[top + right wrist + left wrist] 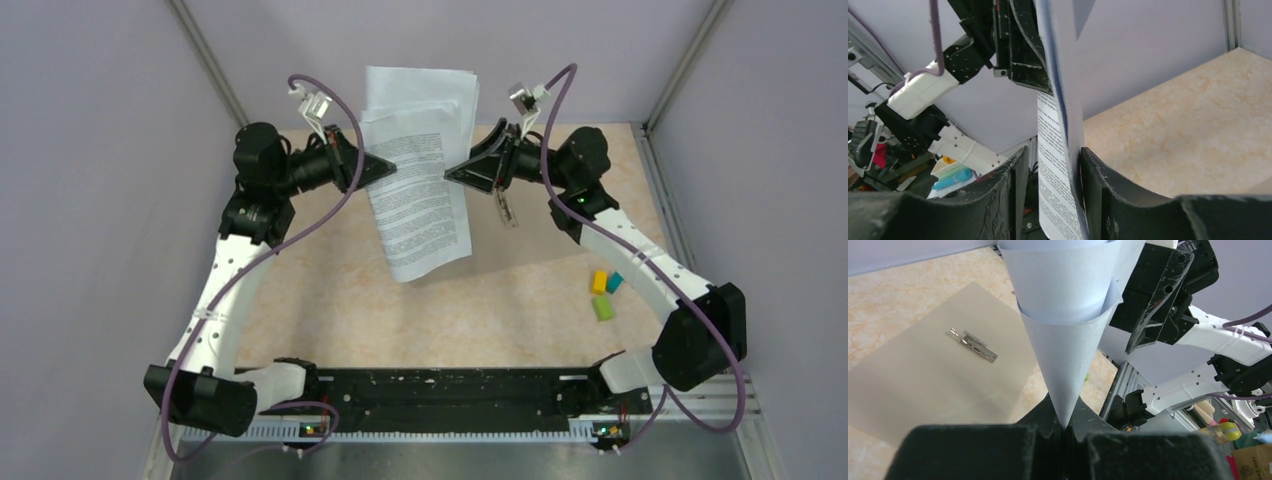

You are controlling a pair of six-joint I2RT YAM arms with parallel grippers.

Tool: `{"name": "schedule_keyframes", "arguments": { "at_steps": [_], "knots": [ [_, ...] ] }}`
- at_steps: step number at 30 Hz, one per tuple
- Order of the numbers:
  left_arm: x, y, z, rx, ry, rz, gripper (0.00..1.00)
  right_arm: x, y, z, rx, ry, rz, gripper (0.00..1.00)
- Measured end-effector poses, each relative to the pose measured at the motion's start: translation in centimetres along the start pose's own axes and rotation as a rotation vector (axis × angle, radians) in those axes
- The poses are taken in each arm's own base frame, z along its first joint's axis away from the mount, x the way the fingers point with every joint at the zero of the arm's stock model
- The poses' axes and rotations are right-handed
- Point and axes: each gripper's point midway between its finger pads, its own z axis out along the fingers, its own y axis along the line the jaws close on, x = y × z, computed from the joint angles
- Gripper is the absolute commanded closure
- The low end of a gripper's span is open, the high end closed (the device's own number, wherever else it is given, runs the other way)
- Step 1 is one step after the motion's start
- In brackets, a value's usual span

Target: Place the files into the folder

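The files (pixel 420 190) are several white sheets, some with printed text, hanging upright in the air above the table. My left gripper (pixel 378 168) is shut on their left edge; in the left wrist view the files (pixel 1068 340) curl into a cone that narrows into that gripper (pixel 1066 427). My right gripper (pixel 452 173) straddles their right edge. In the right wrist view the files (pixel 1058 165) rest against one finger (pixel 1098 180), with a gap to the other, so that gripper (pixel 1054 152) is open. The brown folder (pixel 525 243) lies flat on the table (pixel 878 305) beneath, also in the left wrist view (pixel 923 380).
A metal clip (pixel 507 208) lies on the folder, seen too from the left wrist (pixel 975 345). Yellow (pixel 598 282), teal (pixel 615 282) and green (pixel 603 308) blocks sit near the right arm. Grey walls close in the table at the back and sides.
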Motion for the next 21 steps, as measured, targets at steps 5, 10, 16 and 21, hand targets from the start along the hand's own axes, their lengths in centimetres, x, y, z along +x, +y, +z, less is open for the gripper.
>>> {"name": "schedule_keyframes", "arguments": {
  "at_steps": [5,10,16,21],
  "knots": [
    [0.5,-0.2,0.2,0.015,0.01,-0.011,1.0,2.2,-0.8,1.1,0.053,0.048,0.016,0.6],
    [0.9,0.0,0.4,0.019,0.016,-0.015,1.0,3.4,-2.2,1.2,0.123,0.068,0.018,0.79],
    [1.9,1.2,0.7,-0.009,0.025,-0.046,0.67,3.8,-3.4,1.2,0.201,0.07,0.036,1.0],
    [2.7,5.8,0.7,-0.241,-0.002,-0.125,0.29,4.8,-4.6,1.7,0.324,0.089,0.099,1.0]
  ]
}}
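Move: Both hands are up at about one height. The files hang between them: their middle is some 4 cm to the left of the open right hand, level with it, and about 4 cm to the right of the left hand, which already pinches the left edge. From the right hand, the metal clip on the open folder lies roughly 35 cm below, 13 cm ahead and 14 cm to the right. The folder's middle is about 12 cm ahead, 11 cm right, just as far down. The right hand shuts its half-open fingers on the files' right side, pinching the stack, as it sinks about 6 cm and works 2–3 cm left and forward, fingertips tipping down and swinging clockwise. The left hand keeps its pinch nearly still until that grip is made, then opens past halfway, dropping some 5 cm and easing forward, fingers still around the sheets. ##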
